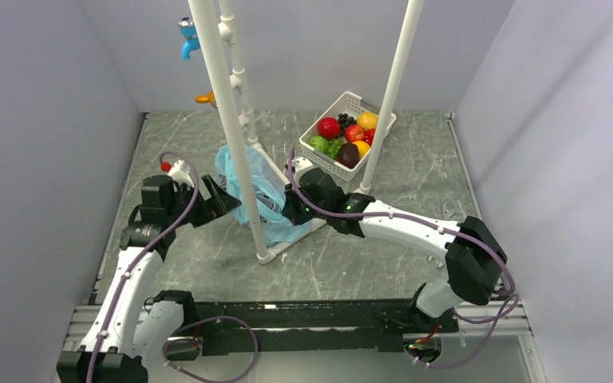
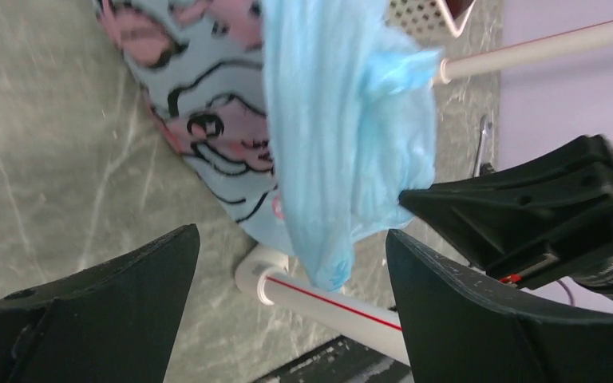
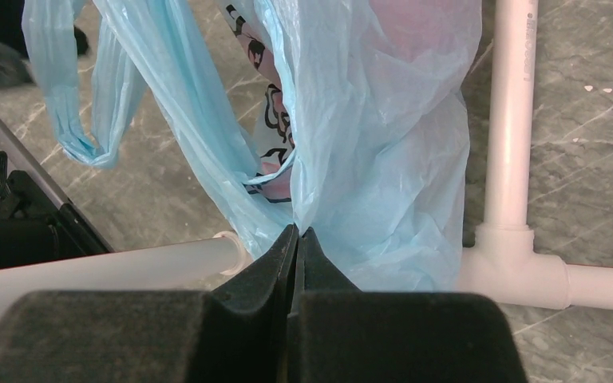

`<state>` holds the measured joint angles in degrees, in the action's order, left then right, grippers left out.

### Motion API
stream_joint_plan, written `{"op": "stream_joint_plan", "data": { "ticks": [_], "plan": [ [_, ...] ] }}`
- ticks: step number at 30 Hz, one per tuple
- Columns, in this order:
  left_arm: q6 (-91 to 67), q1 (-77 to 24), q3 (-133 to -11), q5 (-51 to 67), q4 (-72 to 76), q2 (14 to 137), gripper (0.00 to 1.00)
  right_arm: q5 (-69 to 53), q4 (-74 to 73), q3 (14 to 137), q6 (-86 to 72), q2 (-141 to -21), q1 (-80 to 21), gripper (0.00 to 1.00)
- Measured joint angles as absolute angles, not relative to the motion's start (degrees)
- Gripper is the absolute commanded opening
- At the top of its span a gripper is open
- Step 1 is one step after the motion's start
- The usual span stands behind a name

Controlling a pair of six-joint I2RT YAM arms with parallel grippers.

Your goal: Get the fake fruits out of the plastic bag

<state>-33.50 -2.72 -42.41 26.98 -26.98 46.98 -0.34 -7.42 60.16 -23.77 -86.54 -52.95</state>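
The light-blue plastic bag (image 1: 270,201) with its pink-and-black cartoon print hangs crumpled against the white pipe frame. My right gripper (image 1: 289,209) is shut, its tips (image 3: 298,231) pinching the bag's (image 3: 383,159) thin film at its right side. My left gripper (image 1: 227,199) is open at the bag's left side. In the left wrist view a hanging fold of the bag (image 2: 343,120) dangles between its spread fingers (image 2: 291,239) without touching them. No fruit shows inside the bag. Red (image 1: 329,126) and orange (image 1: 367,120) fake fruits lie in the basket.
A white slotted basket (image 1: 329,166) at the back right also holds green fruits, a dark purple fruit and black grapes. White pipe posts (image 1: 231,120) and a base pipe (image 2: 327,299) stand between the arms. Blue and orange items hang on the rear post.
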Motion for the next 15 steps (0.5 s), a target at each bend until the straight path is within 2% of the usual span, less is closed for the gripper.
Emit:
{"op": "stream_joint_plan", "data": {
  "ticks": [3, 7, 8, 10, 11, 13, 15],
  "plan": [
    [-37.0, -3.0, -36.9, 28.6, -25.3, 46.4, 0.71, -0.5, -7.4, 60.2, -23.8, -86.5, -52.9, 0.00],
    [-39.6, -3.4, -35.2, 30.3, -21.4, 46.5, 0.50, -0.5, -7.4, 60.2, -23.8, -86.3, -52.9, 0.00],
    [-40.0, -3.5, -35.1, 30.6, -20.3, 46.6, 0.38, -0.5, -7.4, 60.2, -23.9, -86.2, -52.9, 0.00],
    [-40.1, -3.5, -35.1, 30.9, -18.6, 46.9, 0.08, -0.5, -7.4, 60.2, -24.0, -86.0, -52.9, 0.04],
    [-40.4, -3.5, -35.1, 31.2, -18.0, 47.1, 0.01, -0.5, -7.4, 60.2, -24.0, -86.0, -52.9, 0.09],
    [-39.6, -3.5, -35.5, 31.1, -17.9, 47.7, 0.00, 0.4, -7.5, 60.2, -23.0, -85.8, -53.0, 0.27],
    [-38.3, -3.5, -36.9, 30.6, -19.4, 48.6, 0.00, 4.8, -8.4, 60.3, -20.4, -85.2, -53.5, 0.35]
  ]
}}
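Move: The bag handle hangs almost between the left hand's open fingers, about 2 cm to its right and 2 cm below, level fore and aft. The bag's body sags some 7 cm to that hand's right, 5 cm farther out and 12 cm lower; the white pole's foot is about 7 cm right, 8 cm back and 20 cm down. The right hand already pinches the bag edge right at its fingertips, with the handle about 12 cm to its left, 3 cm farther out and 3 cm higher. The left hand dips about 3 cm, easing slightly back and to the right, to bring its wide-open fingers around the blue bag handle, then closes them fully and pinches the handle while rising about 1 cm again. Meanwhile the right hand keeps its hold on the bag edge almost without moving, and only as the left fingers finish shutting does it start to open, to roughly a quarter, shifting about a centimetre forward and to the right. ##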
